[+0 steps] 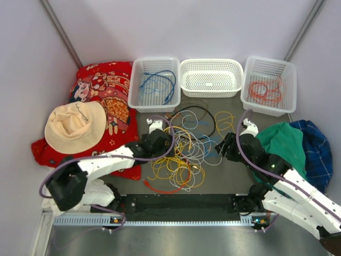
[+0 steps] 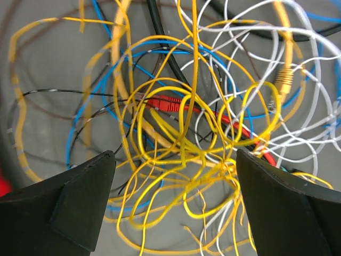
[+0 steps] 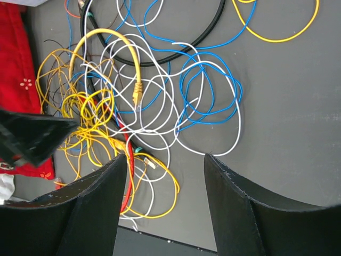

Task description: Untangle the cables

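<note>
The cables (image 1: 187,149) lie in a tangled heap of yellow, white, blue, black and red wires on the dark table between both arms. My left gripper (image 1: 169,141) hovers at the heap's left side. In the left wrist view the left gripper (image 2: 175,154) is open, with yellow loops (image 2: 181,160) and a red plug (image 2: 168,103) below and between its fingers, nothing pinched. My right gripper (image 1: 225,146) is at the heap's right edge. It (image 3: 165,158) is open over bare table just short of a white loop (image 3: 213,144), holding nothing.
Three white baskets stand at the back: left one (image 1: 137,98) holds a blue cable, the middle one (image 1: 209,92) holds nothing, right one (image 1: 250,104) holds an orange cable. A red cloth (image 1: 101,80) with a hat (image 1: 74,127) lies left. Green (image 1: 282,141) and blue plaid cloths lie right.
</note>
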Action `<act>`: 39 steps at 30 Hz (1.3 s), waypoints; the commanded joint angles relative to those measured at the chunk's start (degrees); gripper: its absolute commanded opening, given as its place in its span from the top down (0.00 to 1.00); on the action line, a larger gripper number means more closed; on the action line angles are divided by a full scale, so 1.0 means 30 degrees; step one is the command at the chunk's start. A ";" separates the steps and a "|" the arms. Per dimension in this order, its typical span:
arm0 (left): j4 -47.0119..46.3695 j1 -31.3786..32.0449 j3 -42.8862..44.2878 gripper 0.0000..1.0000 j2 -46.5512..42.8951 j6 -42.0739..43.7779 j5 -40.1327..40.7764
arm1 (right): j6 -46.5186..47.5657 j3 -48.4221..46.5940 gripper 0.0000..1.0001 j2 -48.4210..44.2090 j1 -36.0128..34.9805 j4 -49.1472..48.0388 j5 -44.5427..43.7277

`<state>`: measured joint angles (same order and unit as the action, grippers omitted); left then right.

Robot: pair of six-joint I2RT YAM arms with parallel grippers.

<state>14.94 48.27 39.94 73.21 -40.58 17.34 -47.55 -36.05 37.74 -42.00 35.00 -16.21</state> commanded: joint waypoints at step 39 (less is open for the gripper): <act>-0.3486 0.0462 0.6989 1.00 -0.3456 0.5059 -1.2519 | 0.4337 -0.6967 0.45 0.0837 -0.0180 -0.4722 0.6864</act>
<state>8.16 49.58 61.30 63.53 -25.17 -16.86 -35.55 -54.92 36.97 -42.00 27.24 -0.16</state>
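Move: The yellow cable bundle I want lies under my open left hand, about 5 cm below, 1 cm ahead and 3 cm to its right. A red plug sits some 4 cm beyond the bundle; the white tangle lies about 12 cm right of this hand and level with it, the black loop 11 cm ahead and 10 cm right. From my right hand the bundle is roughly 19 cm left, 1 cm back and 12 cm lower, with the blue coil 5 cm left and 1 cm ahead. My left hand dips about 5 cm into the pile, edging right, shuts on the yellow loops and pulls them up nearly 30 cm, drifting right and a little back while the fingers swing clockwise and level out. My right hand, empty and part open, first eases back and right, then climbs some 17 cm, tips up and swings left towards the lifted bundle. ##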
